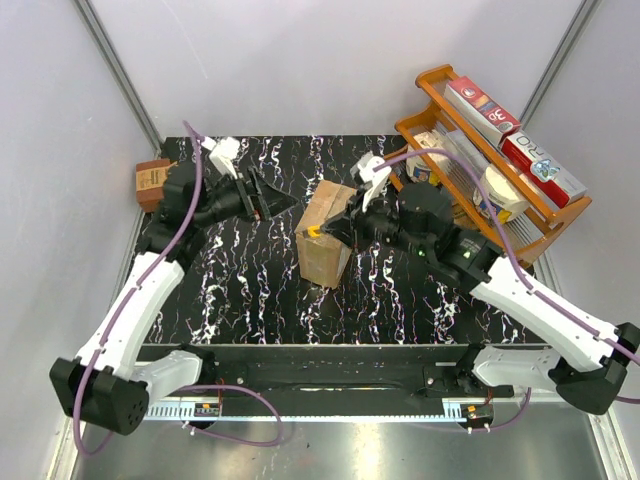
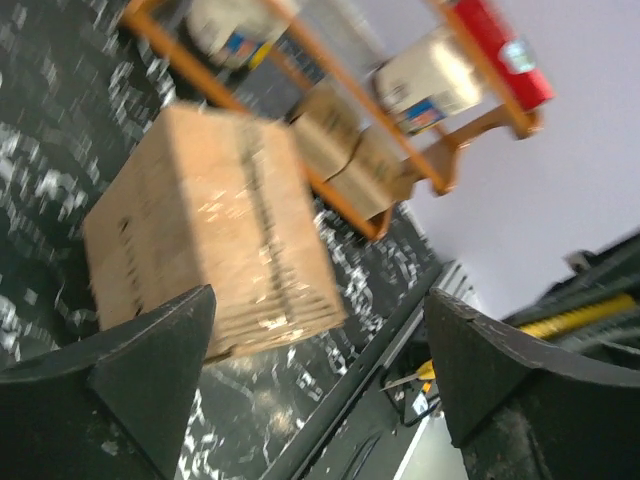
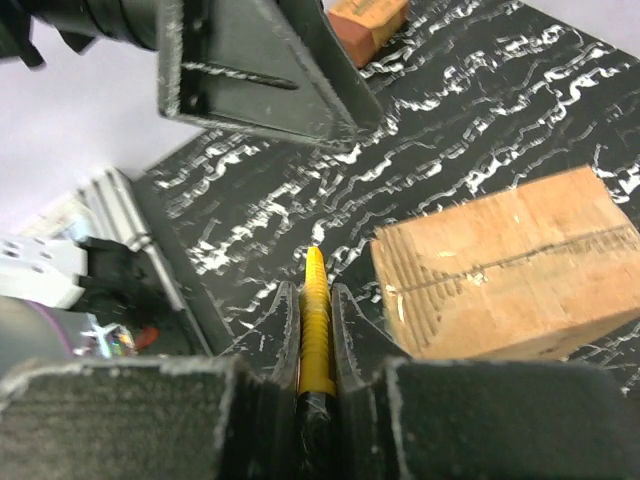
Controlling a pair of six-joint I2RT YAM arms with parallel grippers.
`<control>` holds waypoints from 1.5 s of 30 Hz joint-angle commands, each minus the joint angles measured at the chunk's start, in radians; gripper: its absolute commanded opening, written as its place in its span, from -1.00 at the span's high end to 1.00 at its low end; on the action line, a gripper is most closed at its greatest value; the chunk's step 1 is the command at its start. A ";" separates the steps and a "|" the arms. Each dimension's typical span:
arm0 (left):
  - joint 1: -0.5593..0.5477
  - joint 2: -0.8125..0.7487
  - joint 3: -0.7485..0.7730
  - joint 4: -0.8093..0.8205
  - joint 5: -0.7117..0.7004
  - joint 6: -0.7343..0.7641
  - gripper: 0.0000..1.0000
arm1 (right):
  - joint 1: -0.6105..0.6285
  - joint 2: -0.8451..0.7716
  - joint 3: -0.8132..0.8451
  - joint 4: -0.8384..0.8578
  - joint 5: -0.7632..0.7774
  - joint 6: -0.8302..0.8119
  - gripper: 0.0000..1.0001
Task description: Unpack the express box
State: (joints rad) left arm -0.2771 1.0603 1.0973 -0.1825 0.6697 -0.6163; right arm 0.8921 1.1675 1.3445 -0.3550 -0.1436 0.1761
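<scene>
The express box (image 1: 326,232), a brown cardboard carton, stands in the middle of the black marbled table with its flaps closed. It also shows in the left wrist view (image 2: 210,230) and the right wrist view (image 3: 510,265). My right gripper (image 1: 330,230) (image 3: 316,300) is shut on a yellow ribbed tool (image 1: 314,232) (image 3: 315,270). The tool's tip is at the box's left side; I cannot tell if it touches. My left gripper (image 1: 280,203) (image 2: 320,380) hangs open just left of the box, with nothing between its fingers (image 2: 150,370).
A small darker brown box (image 1: 152,180) (image 3: 365,20) sits at the table's far left edge. An orange rack (image 1: 490,160) (image 2: 400,140) full of packaged goods stands at the back right. The black rail (image 1: 340,360) runs along the near edge.
</scene>
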 commanded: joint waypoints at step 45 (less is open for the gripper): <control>-0.039 0.288 -0.042 -0.071 0.024 0.116 -0.08 | 0.004 0.047 -0.295 0.304 0.065 -0.308 1.00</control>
State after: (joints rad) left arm -0.3092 1.3270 1.0149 -0.2798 0.6613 -0.5236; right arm 0.8921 1.2133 1.0512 -0.0288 -0.0948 -0.1188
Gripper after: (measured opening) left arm 0.561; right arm 0.151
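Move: Below the left hand, the box stands with its middle about 10 cm ahead, 9 cm to the right and 22 cm down. The yellow knife, already in the right hand's grip, is some 4 cm back and 8 cm to the right of the left hand, at about its height. From the right hand the box's middle lies roughly 15 cm ahead, 3 cm to the left and 24 cm down. Dropping fast by about 14 cm, the left hand tips its fingers some 20 degrees further down and closes them partway, bringing a fingertip against the box's near upper left corner. The right hand keeps its knife grip, sinks, lifts a couple of centimetres, then sinks again to about 8 cm lower and 4 cm farther forward, bringing the knife in beside that fingertip, close over the same corner. ##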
